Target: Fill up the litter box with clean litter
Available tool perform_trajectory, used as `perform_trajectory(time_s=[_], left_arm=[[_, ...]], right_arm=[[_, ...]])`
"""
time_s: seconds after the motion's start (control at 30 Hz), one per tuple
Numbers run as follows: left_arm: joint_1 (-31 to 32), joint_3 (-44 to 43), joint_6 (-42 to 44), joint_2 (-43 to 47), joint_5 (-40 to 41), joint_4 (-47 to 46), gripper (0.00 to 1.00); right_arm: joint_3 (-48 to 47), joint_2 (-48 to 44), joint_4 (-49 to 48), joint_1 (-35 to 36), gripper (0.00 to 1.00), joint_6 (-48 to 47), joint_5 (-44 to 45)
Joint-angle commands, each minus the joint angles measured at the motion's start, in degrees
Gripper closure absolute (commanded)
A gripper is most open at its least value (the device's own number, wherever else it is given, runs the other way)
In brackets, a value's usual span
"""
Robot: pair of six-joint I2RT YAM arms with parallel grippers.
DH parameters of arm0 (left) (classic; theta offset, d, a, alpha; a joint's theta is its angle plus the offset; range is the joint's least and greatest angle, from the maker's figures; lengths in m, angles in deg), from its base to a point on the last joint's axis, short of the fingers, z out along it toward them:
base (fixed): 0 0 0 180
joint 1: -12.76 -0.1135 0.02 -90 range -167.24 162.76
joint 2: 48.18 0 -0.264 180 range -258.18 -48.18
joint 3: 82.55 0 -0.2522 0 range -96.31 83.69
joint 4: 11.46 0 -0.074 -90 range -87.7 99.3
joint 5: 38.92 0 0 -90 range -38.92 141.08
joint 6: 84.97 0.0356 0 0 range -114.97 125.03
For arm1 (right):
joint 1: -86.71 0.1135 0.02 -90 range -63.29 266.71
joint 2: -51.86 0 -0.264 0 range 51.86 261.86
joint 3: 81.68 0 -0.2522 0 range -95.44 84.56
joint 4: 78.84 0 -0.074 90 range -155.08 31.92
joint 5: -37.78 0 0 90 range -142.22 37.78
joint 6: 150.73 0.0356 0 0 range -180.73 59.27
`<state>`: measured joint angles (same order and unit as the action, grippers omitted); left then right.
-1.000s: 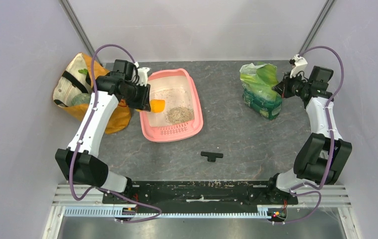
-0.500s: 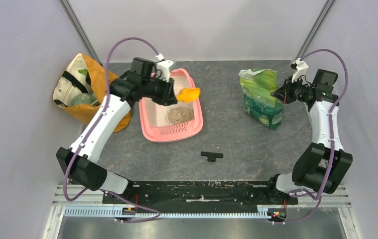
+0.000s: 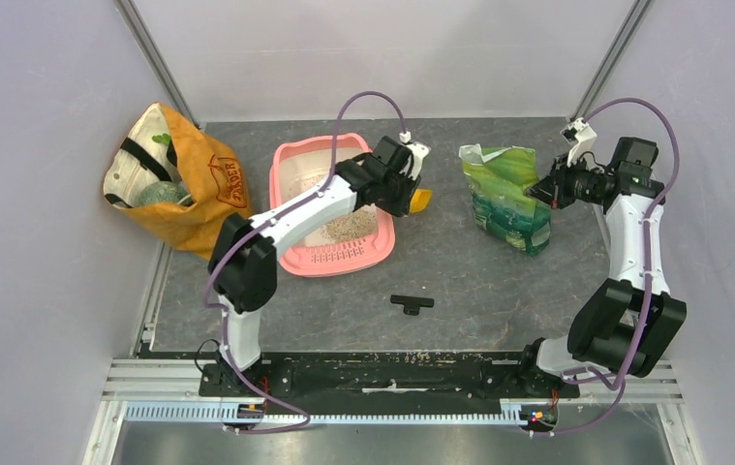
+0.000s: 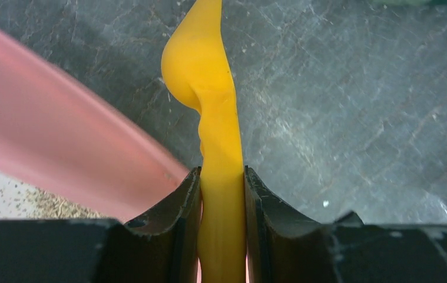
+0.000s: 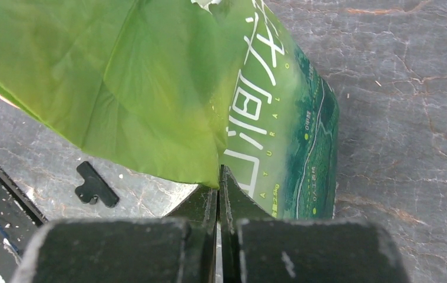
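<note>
The pink litter box [image 3: 339, 256] lies at the table's back centre, with a pile of grey-beige litter [image 3: 349, 225] inside near its slotted end. My left gripper [image 3: 412, 192] hovers just past the box's right rim, shut on an orange scoop [image 3: 421, 200]. In the left wrist view the scoop [image 4: 206, 82] stands edge-on between the jaws of that gripper [image 4: 222, 177], with the pink rim [image 4: 62, 147] and some litter [image 4: 26, 200] at the left. My right gripper [image 3: 544, 189] is shut on the top edge of a green foil bag [image 3: 504, 194]. The right wrist view shows the bag [image 5: 150, 88] pinched by the gripper [image 5: 218, 177].
An orange-tan fabric bag [image 3: 174, 179] sits at the back left corner. A small black T-shaped piece [image 3: 412, 303] lies on the table nearer the front, and shows as the black piece [image 5: 96, 186] in the right wrist view. Grey walls enclose the table.
My left arm has swung from the box's left side across it to just past its right rim, carrying the scoop. The green bag, held by my right gripper, has shifted slightly toward the front.
</note>
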<state>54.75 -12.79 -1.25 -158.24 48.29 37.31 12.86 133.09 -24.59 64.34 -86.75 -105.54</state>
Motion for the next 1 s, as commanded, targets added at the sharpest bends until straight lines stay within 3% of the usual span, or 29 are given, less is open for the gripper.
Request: perform_trajectory(time_s=[0.0,0.13,0.17,0.3,0.47,0.63,0.8,0.97], left_arm=[[0.54,-5.46,-3.29,-4.50,6.06,-6.52,0.92],[0.46,-10.37,-3.76,-8.63,4.24,-2.06,0.66],[0.45,-11.78,-3.69,-9.08,3.09,-0.07,0.55],[0.37,-10.64,-1.53,-4.75,-6.09,1.73,0.30],[-0.45,0.54,6.06,7.74,-16.29,-2.64,0.20],[-0.69,11.44,21.43,19.38,-23.74,-4.46,0.13],[-0.60,9.22,26.47,17.59,-30.59,-3.24,0.12],[-0.30,7.34,26.83,13.19,-34.85,-9.74,0.11]], right_arm=[[-4.37,-0.64,6.06,-0.22,1.00,-3.81,-5.34],[-7.12,0.21,14.08,-0.22,1.00,-9.78,-8.78],[-7.87,0.40,17.38,-0.22,1.00,-12.80,-9.65],[-10.12,0.65,30.25,-0.22,1.00,-26.05,-11.94],[-11.44,0.19,40.92,-0.22,1.00,-36.92,-13.40],[-12.18,0.60,52.48,0.35,1.00,-49.76,-14.99],[-12.41,1.83,59.09,0.89,1.00,-57.32,-15.25],[-11.59,0.88,59.16,1.73,1.00,-58.52,-14.33]])
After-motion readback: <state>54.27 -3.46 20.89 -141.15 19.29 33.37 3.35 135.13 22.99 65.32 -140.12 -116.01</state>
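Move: The left hand holds the scoop. The bare table for it lies about 3 cm ahead, 3 cm right and 5 cm below; the litter box's middle is some 18 cm left and 1 cm ahead, the black clip 23 cm back and 2 cm right. From the right hand, pinching the bag's rim, the litter box is about 50 cm left, 2 cm back and 14 cm lower; the bag's middle is 7 cm left, 3 cm back and 6 cm below. The left fingers let go of the scoop at the table beside the litter box, after easing forward, right and down a few cm, then the open hand rises about 12 cm, drawing back and turning clockwise some 35 degrees. Meanwhile the right hand keeps its pinch on the bag's rim, drawing it back about 9 cm and left 5 cm with a counter-clockwise turn of some 30 degrees. ##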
